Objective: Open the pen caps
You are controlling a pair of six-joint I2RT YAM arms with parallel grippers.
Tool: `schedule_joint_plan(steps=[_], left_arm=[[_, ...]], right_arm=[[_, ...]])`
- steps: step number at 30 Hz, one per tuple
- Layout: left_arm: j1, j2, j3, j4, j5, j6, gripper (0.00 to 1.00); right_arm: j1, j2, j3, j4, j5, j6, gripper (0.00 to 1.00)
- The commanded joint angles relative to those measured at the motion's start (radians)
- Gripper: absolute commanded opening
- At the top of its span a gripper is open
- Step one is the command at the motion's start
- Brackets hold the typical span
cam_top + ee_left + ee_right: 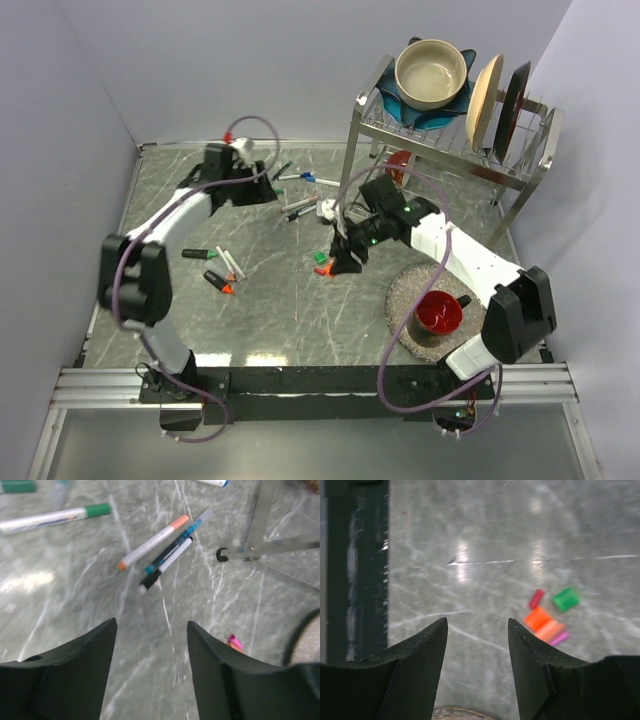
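Note:
Several loose pen caps lie in a small cluster (322,262) mid-table. The right wrist view shows a red cap (536,598), a green cap (566,599), an orange cap (537,618) and a pink cap (560,638). My right gripper (477,620) hangs open and empty just right of them (345,262). My left gripper (151,622) is open over bare table at the back left (262,190). Ahead of it lie an orange-capped marker (152,542), a teal pen (175,545), a black-capped marker (165,565) and a green-capped marker (55,517). The same pink cap (234,641) shows by its right finger.
A metal dish rack (450,150) with a bowl (431,72) and plates stands at the back right; its leg (260,515) is near the markers. A red cup (438,313) sits on a round mat (405,300). More markers (220,268) lie at the left.

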State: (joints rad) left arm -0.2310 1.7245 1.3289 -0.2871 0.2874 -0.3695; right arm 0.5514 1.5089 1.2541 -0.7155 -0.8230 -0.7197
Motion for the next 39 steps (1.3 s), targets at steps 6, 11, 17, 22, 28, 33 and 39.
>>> schedule_joint_plan(steps=[6,11,17,22,28,33,39], left_arm=[[-0.142,0.375,0.407,-0.225,-0.142,0.147,0.48],[-0.175,0.449,0.501,-0.276,-0.212,0.202,0.42],[-0.195,0.497,0.544,-0.303,-0.246,0.224,0.37],[-0.202,0.527,0.563,-0.322,-0.284,0.233,0.36],[-0.202,0.549,0.575,-0.334,-0.284,0.242,0.34],[-0.202,0.557,0.57,-0.336,-0.284,0.239,0.34],[-0.203,0.56,0.566,-0.346,-0.277,0.231,0.34]], right_arm=[[-0.056,-0.024,0.01,-0.039,-0.042,-0.075,0.6],[-0.059,0.007,0.027,-0.073,-0.051,-0.101,0.6],[-0.059,0.024,0.031,-0.081,-0.054,-0.107,0.6],[-0.057,0.025,0.034,-0.079,-0.053,-0.104,0.6],[-0.059,0.036,0.037,-0.081,-0.053,-0.104,0.6],[-0.061,0.039,0.036,-0.079,-0.05,-0.103,0.6],[-0.061,0.043,0.038,-0.081,-0.053,-0.104,0.6]])
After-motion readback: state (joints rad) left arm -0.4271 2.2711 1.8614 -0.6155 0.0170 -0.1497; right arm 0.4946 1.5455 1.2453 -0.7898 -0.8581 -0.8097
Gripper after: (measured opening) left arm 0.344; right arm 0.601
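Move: The left hand's target, the black pen cap, lies about 5 cm ahead, 6 cm to its right and 14 cm below. At that same table level, the orange-ended pen's middle is some 8 cm ahead and 7 cm right, the dark blue pen's about 7 cm ahead and 9 cm right, and the green-capped marker's about 11 cm straight ahead. From the right hand, the black cap is roughly 22 cm ahead, 12 cm left and 17 cm below. Left hand sinks about 12 cm, going right and forward to the black cap, rolling some 25°, fingers half closing. ##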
